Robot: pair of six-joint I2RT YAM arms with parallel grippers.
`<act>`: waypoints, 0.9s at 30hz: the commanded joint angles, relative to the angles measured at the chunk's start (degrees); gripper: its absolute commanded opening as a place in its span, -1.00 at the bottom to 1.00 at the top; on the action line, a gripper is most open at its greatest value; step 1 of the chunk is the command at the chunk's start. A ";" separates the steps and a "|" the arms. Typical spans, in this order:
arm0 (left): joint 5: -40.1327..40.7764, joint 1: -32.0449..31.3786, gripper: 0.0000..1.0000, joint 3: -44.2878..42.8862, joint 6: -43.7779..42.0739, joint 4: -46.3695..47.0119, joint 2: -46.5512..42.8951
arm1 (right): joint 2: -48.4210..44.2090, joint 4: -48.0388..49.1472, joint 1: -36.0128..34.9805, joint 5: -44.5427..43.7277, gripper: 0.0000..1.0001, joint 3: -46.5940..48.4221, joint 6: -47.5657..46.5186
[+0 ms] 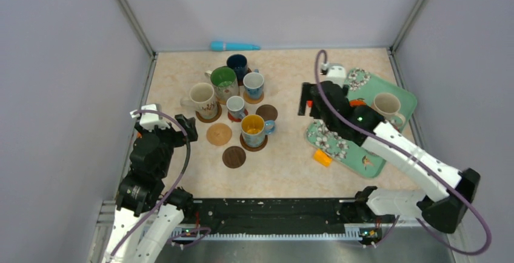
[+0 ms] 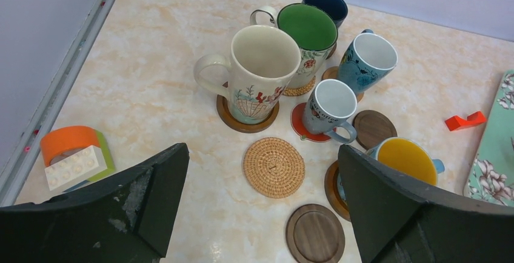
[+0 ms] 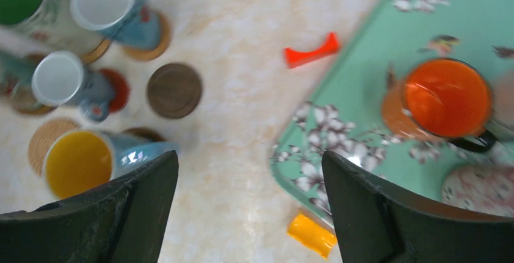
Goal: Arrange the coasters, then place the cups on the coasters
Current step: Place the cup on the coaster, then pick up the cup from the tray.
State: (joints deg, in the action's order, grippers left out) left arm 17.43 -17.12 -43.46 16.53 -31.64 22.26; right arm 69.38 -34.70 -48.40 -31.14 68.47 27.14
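Several cups stand bunched at the table's back left: dark blue (image 2: pixel 326 3), green (image 2: pixel 310 29), cream (image 2: pixel 262 69), light blue (image 2: pixel 367 60), a small white-lined one (image 2: pixel 332 105) on the red coaster (image 2: pixel 299 125), and yellow (image 2: pixel 407 161). Three coasters lie bare: a woven tan one (image 2: pixel 274 167) and two dark brown ones (image 2: pixel 315 234), (image 2: pixel 373 128). An orange cup (image 3: pixel 447 97) and a pale cup (image 1: pixel 386 105) sit on the teal tray (image 3: pixel 363 87). My left gripper (image 2: pixel 262 153) hangs open to the left of the woven coaster. My right gripper (image 3: pixel 250 154) is open over the table beside the tray's edge.
A small orange block (image 3: pixel 312 234) lies by the tray's near corner and a red piece (image 3: pixel 311 51) on the table beside the tray. A teal pen-like object (image 1: pixel 235 46) rests against the back wall. An orange tape roll (image 2: pixel 68 140) with a white brick sits by the left wall.
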 commanded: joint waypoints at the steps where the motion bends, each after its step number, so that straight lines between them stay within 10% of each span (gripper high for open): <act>1: -1.27 0.19 0.97 -1.10 0.34 1.33 -0.13 | -7.29 -12.12 5.99 -11.38 0.69 -0.51 14.17; 10: -1.95 0.17 0.98 -0.92 0.25 1.77 -0.47 | -10.63 -22.55 19.68 -18.60 0.46 -2.04 17.51; 17: -2.45 0.13 0.98 -0.89 0.25 1.84 -0.56 | -13.96 -1.28 27.04 -7.01 0.57 -8.06 -13.19; 27: -2.65 -0.23 0.97 -1.03 0.43 1.75 0.27 | -4.43 4.08 41.77 12.95 -0.01 -5.46 -28.53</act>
State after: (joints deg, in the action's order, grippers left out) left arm 15.22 -17.26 -43.46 16.56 -31.62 22.26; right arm 59.79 -32.91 -10.96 -27.75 59.46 5.26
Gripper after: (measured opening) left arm 0.986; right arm 0.531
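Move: The orange cup, the likely goal, stands on the green tray some 19 cm to the right hand's right, 8 cm ahead and about 20 cm below. The cream mug is about 10 cm to the right of that cup, level with it; the red-lined mug lies roughly 10 cm nearer the base and 5 cm right of the cup. The red block is about 14 cm ahead of this hand and 4 cm right. From the left hand the orange cup lies some 14 cm ahead and 60 cm right. Heading for the orange cup and its cream neighbour, the empty right hand sweeps about 22 cm to its right, high over the tray without touching anything, drifting slightly back and then some 4 cm forward. The wrist swings clockwise about 40 degrees and partly back while tipping its left side lower, and the fingers close from nearly wide to about half open. ##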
